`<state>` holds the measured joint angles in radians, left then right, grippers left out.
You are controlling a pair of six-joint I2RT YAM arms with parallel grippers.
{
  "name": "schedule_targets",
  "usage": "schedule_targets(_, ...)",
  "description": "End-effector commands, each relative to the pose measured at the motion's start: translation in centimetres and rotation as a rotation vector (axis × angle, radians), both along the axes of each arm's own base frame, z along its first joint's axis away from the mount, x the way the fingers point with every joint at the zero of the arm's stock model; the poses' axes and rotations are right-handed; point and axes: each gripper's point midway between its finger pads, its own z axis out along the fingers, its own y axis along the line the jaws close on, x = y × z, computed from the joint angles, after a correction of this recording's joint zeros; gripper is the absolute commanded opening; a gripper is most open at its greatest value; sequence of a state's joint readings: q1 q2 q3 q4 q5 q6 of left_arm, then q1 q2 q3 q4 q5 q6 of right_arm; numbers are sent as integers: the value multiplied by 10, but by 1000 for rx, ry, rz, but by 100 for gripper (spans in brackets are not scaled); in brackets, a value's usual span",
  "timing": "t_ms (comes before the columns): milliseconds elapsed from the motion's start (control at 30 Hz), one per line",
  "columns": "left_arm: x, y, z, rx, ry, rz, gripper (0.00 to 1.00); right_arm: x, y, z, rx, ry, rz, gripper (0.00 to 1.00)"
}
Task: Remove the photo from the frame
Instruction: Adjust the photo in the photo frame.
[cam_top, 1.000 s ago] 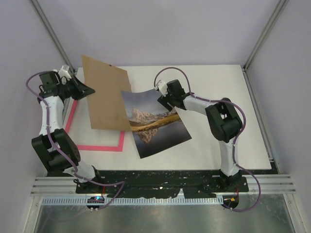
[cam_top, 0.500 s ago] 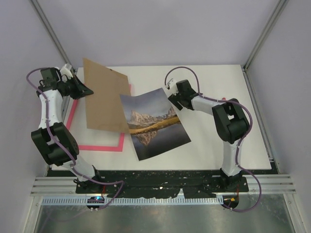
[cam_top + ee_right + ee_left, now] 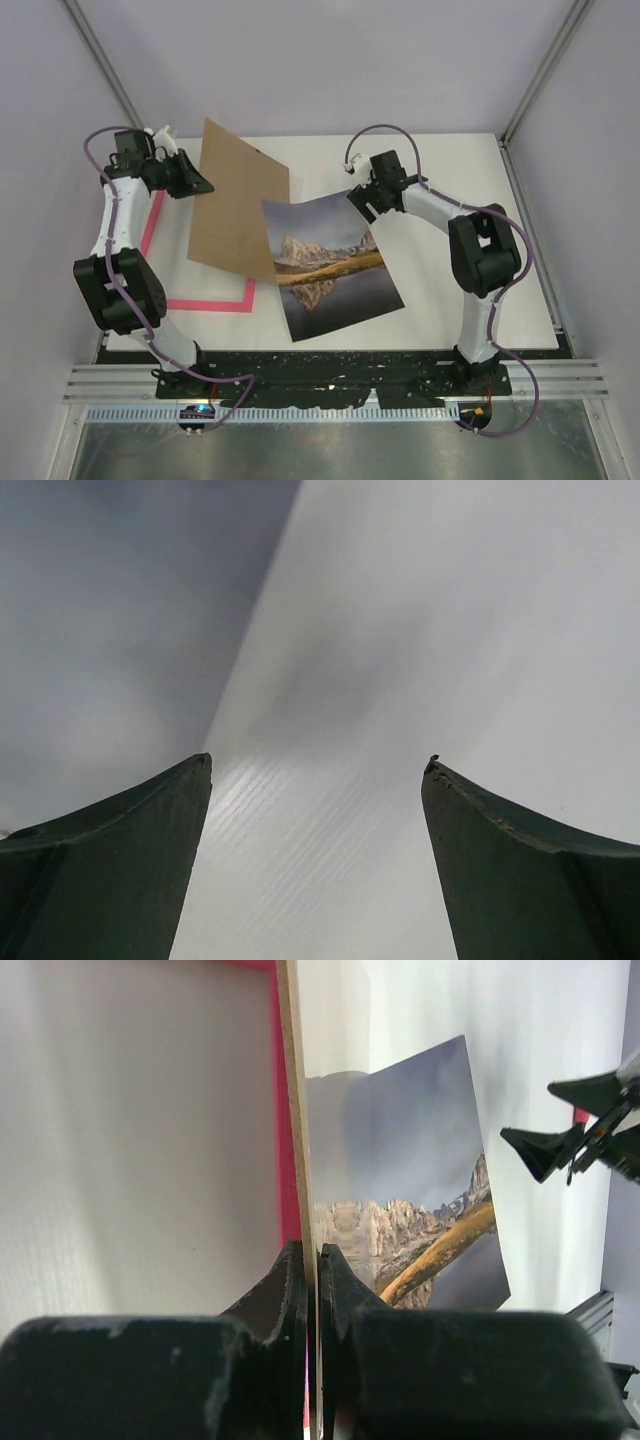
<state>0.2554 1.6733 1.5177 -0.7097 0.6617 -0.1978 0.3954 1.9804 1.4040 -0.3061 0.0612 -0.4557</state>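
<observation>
The photo of a mountain over a lake lies flat in the middle of the table, also seen in the left wrist view. The pink frame lies on the table at the left, partly hidden under a plain brown backing board. My left gripper is shut on that board's left edge and holds it tilted up off the table; the left wrist view shows the jaws pinching the thin edge. My right gripper stands open by the photo's far right corner, with only white table between its fingers.
The photo's far left corner overlaps the board's right edge. Purple walls and metal posts close in the table at the back and both sides. White table surface shows to the right of the photo and behind it.
My left gripper has carried the board a little to the right. The right gripper has drawn back from the photo's corner. The photo has slid slightly right and lies flatter.
</observation>
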Motion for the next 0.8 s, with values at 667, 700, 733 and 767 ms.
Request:
schedule_targets(667,63,-96,31,226,-166,-162,0,29,23,-16,33,35,-27,89)
schedule_targets(700,65,-95,36,230,-179,-156,0,28,21,-19,13,35,-25,89)
schedule_targets(733,66,-93,38,238,-187,-147,0,28,15,-24,-20,34,-39,89)
schedule_targets(767,67,-92,42,241,-196,-140,0,28,11,-27,-44,33,-39,89)
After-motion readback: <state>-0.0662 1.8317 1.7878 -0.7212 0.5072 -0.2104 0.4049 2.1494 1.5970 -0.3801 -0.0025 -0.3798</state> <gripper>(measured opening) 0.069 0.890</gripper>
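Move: The left gripper grips the left edge of the slanting brown board, whose middle lies about 8 cm to its right, 3 cm back and 10 cm lower. From that gripper the photo's middle is roughly 31 cm right, 17 cm back and 20 cm below; the pink frame's is some 5 cm left, 10 cm back and 21 cm below. The open right gripper is just outside the photo's right edge, with the photo's middle about 11 cm to its left, 15 cm back and 5 cm below. Keep the left gripper shut on the brown board and swing the board right, about 11 cm, easing forward 4 cm and slightly up, away from the pink frame and towards the photo, turning clockwise some 12 degrees. Meanwhile lift the open right gripper about 5 cm while going forward and left, then draw it back and lower it over the photo's far right corner, ending a little lower than it began, fingers staying wide. ##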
